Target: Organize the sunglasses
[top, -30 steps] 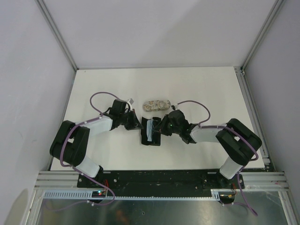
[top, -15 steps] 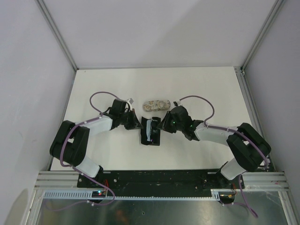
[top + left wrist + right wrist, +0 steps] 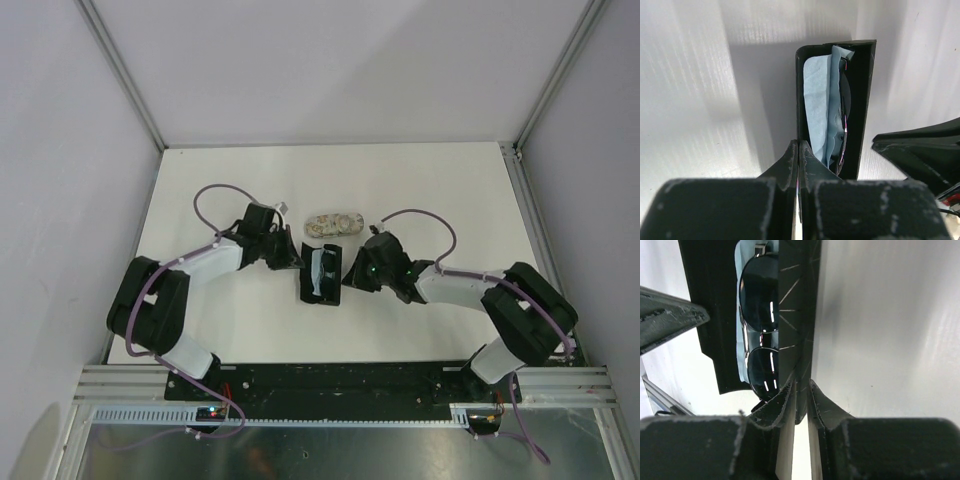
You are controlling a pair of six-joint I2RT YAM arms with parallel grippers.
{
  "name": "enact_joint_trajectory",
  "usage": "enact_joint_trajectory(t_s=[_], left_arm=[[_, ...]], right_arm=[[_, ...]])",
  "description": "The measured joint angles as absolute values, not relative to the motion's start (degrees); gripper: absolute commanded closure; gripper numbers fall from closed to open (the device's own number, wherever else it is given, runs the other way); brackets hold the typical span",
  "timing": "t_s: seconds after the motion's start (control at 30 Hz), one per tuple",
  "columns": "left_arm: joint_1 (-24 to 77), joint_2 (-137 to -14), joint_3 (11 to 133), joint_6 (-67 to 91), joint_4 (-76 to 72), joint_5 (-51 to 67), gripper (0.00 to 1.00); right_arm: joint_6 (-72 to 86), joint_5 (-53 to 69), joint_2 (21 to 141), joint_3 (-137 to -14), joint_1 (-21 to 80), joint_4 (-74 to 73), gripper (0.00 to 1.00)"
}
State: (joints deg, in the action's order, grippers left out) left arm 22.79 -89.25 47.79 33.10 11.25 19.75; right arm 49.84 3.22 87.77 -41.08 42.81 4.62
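An open black case lies mid-table, and in it one pair of sunglasses with a thin wire frame rests on a blue cloth. The dark rounded lenses show in the right wrist view. My left gripper is at the case's left side, its jaws pressed together on the end of the left wall. At the right side, my right gripper is nearly shut just beside the case's thin right flap, not holding it. The chunky black pair is out of view.
A beige patterned oval case lies just behind the black case. The left arm's cable and the right arm's cable loop over the white table. Grey walls stand round the table on three sides.
The black case has shifted a little away from the arm bases and straightened, with the left gripper moving along. The right gripper stayed nearly shut and moved off the flap to the right, slightly nearer the bases.
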Motion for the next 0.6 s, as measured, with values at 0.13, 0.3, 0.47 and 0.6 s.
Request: enact_joint_trajectory(t_s=[0.13, 0.3, 0.47, 0.6], left_arm=[[24.4, -90.0, 49.7, 32.5, 12.7, 18.0, 0.99], [25.4, -90.8, 50.9, 32.0, 14.4, 15.0, 0.9], [27.1, -90.8, 53.6, 32.2, 14.5, 15.2, 0.78], [30.1, -92.2, 56.2, 33.1, 14.3, 17.3, 0.71]], right_arm=[[49.9, 5.3, 90.8, -41.1, 44.1, 7.6, 0.84], [49.9, 7.6, 92.9, -41.1, 44.5, 11.5, 0.84], [50.0, 9.2, 94.4, -41.1, 44.6, 14.3, 0.85], [50.3, 9.7, 95.1, -41.1, 44.8, 15.7, 0.85]])
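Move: Between the two hands stands the open black case, its middle about 4 cm to the left hand's right, 3 cm back and 2 cm lower; from the right hand it lies some 5 cm to the left, 2 cm ahead and 2 cm lower. The sunglasses with their blue cloth lie inside, about 5 cm right of the left hand and 2 cm back. Beyond them the patterned case is some 8 cm ahead and 7 cm right of the left hand. Closing in from both sides: the left hand, at the case's left panel, lingers there and then sweeps about 5 cm right and 2 to 3 cm up over the case, its shut fingers parting about a quarter. The right hand, its fingertips on the right panel, pushes it some 4 cm left, first easing down and back a centimetre, turning slightly counter-clockwise. ##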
